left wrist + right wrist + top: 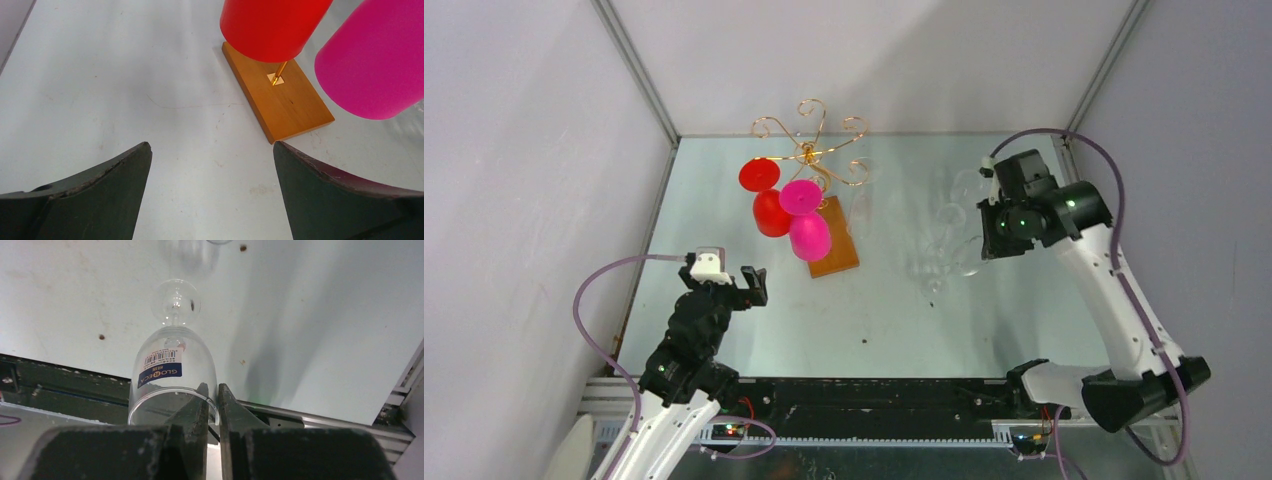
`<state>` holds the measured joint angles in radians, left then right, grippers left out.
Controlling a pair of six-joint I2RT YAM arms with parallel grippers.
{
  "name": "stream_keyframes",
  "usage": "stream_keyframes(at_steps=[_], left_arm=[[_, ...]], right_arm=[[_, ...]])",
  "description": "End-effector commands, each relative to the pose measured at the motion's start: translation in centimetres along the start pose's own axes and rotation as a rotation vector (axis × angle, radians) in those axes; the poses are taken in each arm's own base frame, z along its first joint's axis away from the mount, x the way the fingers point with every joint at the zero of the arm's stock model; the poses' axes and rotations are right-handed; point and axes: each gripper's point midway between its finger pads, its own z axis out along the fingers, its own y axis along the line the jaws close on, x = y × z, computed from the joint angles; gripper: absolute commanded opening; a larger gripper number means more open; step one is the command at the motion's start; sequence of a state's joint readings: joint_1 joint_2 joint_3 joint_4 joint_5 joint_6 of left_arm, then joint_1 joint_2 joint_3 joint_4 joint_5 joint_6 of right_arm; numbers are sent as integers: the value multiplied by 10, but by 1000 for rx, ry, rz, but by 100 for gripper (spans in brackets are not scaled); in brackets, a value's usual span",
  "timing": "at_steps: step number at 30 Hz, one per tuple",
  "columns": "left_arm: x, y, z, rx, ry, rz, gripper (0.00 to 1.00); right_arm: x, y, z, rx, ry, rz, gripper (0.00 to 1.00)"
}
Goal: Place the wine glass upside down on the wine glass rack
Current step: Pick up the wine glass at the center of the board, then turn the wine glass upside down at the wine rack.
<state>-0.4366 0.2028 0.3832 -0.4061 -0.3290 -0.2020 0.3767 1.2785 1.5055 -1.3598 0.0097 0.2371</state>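
Observation:
A clear wine glass [172, 365] with a barcode label hangs from my right gripper [213, 387]. That gripper is shut on the glass's rim, one finger inside the bowl and one outside, with stem and foot pointing away toward the table. In the top view the right gripper [987, 240] holds the glass [969, 258] above the table's right half. The wine glass rack [809, 150], gold scrolls on a wooden base [280, 100], stands at the back centre. My left gripper [212, 150] is open and holds nothing, just short of that base.
A red glass [769, 210] and a pink glass [807, 232] hang upside down on the rack, close above my left gripper [732, 275]. Faint clear glass shapes [944, 225] show beside the held glass. Grey walls close in the table; a black rail runs along its near edge.

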Motion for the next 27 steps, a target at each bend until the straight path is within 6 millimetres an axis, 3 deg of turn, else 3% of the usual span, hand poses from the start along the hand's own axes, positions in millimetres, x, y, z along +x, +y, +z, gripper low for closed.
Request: stream_keyframes(at_steps=[1,10,17,27], left_arm=[[-6,-3,1,12,-21,-6,100],[-7,-4,0,15,-22,-6,100],[-12,-3,-2,11,-43,-14,100],[-45,3,-22,0,-150,-69,100]], right_arm=[[-21,12,-46,-90,-202,34,0],[-36,26,-99,-255,-521,39,0],[-36,17,-129,-250,-699,40,0],[-29,6,-160,-220,-861,1,0]])
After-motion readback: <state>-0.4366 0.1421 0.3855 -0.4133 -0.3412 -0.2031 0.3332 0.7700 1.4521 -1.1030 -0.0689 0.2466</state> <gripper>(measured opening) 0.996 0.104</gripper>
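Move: The right gripper already holds the wine glass by its rim, clear of the table. From that hand the hub of the wine glass rack is about 17 cm ahead, 30 cm left and 7 cm up; the hanging flute is some 14 cm ahead and 22 cm left, near hand height. Two clear glasses stand about 15 cm lower: the near glass 12 cm ahead and 4 cm left, the far glass 22 cm straight ahead. From the left gripper, the hub is roughly 17 cm ahead, 9 cm right and 13 cm up. Keep the right fingers pinched on the rim of the wine glass and lift it away from the table, about 12 cm up, drawing back some 4 cm as you rise. Tilt the wrist up about 40 degrees on the way, so that the fingers swing from pointing mostly down to pointing forward and left, quickly at first, then easing. ##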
